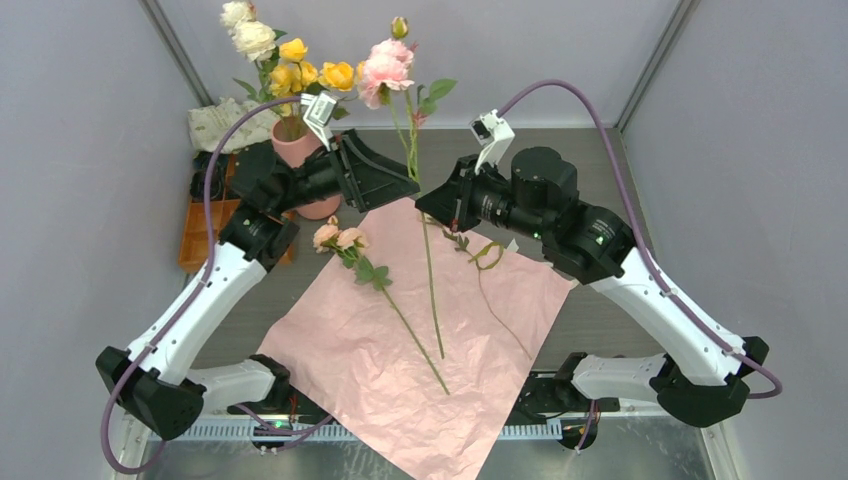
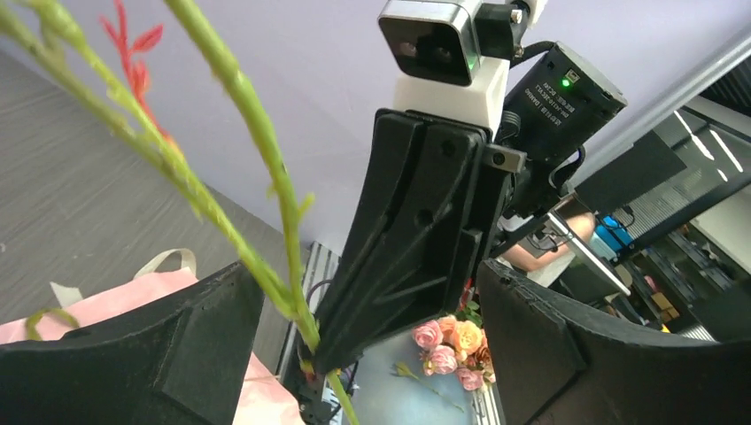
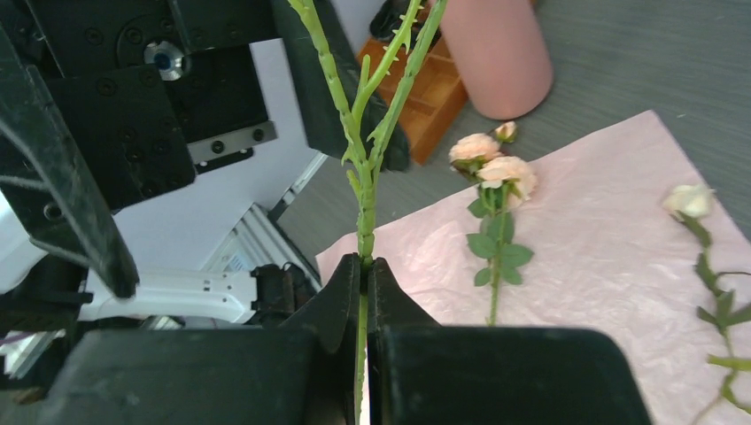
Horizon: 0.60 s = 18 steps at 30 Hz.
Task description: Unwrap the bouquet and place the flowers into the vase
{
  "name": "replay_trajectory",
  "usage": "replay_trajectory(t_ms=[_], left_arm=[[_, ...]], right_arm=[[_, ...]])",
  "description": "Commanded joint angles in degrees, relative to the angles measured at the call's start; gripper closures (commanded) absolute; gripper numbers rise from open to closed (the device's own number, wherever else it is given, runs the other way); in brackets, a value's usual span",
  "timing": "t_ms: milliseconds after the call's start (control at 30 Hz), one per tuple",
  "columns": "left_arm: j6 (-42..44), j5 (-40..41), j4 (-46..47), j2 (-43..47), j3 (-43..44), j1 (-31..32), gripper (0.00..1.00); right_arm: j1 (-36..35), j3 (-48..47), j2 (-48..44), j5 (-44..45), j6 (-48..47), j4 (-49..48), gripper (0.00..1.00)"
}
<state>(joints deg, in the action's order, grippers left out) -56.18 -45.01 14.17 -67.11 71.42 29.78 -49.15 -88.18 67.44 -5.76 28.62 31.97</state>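
My right gripper [image 1: 426,205] [image 3: 365,266] is shut on the green stem [image 3: 361,177] of a pink rose [image 1: 385,65], which it holds upright above the paper. My left gripper [image 1: 408,180] [image 2: 372,354] stands open around the same stem [image 2: 266,150], its fingers [image 2: 133,354] clear of it on both sides. The salmon-pink vase [image 1: 300,145] [image 3: 496,53] stands at the back left with white and yellow flowers [image 1: 290,60] in it. The bouquet's pink paper [image 1: 400,350] lies spread flat. A peach rose [image 1: 340,238] [image 3: 496,168] lies on it.
An orange compartment tray [image 1: 200,235] [image 3: 425,88] sits left of the vase. A yellow-green loop [image 1: 488,255] lies on the paper under my right arm. A cream bud [image 3: 689,202] lies on the paper's right side. Grey walls close in on both sides.
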Motion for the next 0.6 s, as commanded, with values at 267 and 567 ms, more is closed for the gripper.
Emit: replay_trajectory(t_ms=[267,567], left_arm=[[7.91,1.28,0.83,-1.83,8.59,1.07,0.24],[19.57,5.95,-13.5,0.83,15.7,1.06,0.58]], right_arm=[[-5.69,2.57,-1.79,-7.23,3.79,-10.1,0.99],[-6.51,6.0,-6.95,-3.56,2.8,-8.69,0.99]])
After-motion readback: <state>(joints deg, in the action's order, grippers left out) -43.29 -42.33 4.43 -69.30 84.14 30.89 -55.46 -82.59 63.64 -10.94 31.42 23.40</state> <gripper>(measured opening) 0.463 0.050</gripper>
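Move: The pink-rose stem, gripped by the right hand, crosses just past the left gripper's open fingers, about 3 cm to its right and 2 cm ahead. Its blooms are roughly 8 cm forward and 14 cm above, and the vase about 20 cm ahead, 19 cm left and 32 cm lower. The left gripper is some 3 cm left of the right hand and 5 cm above it, level front to back. Nudge the left gripper barely 1 cm right around the stem, then raise it about 4.5 cm towards the blooms, rolling its forward side up some 10 degrees while its fingers close to about half open. Keep the stem pinched in the right gripper and carry it roughly 5 cm back and 3 cm left, turning a little counter-clockwise. ##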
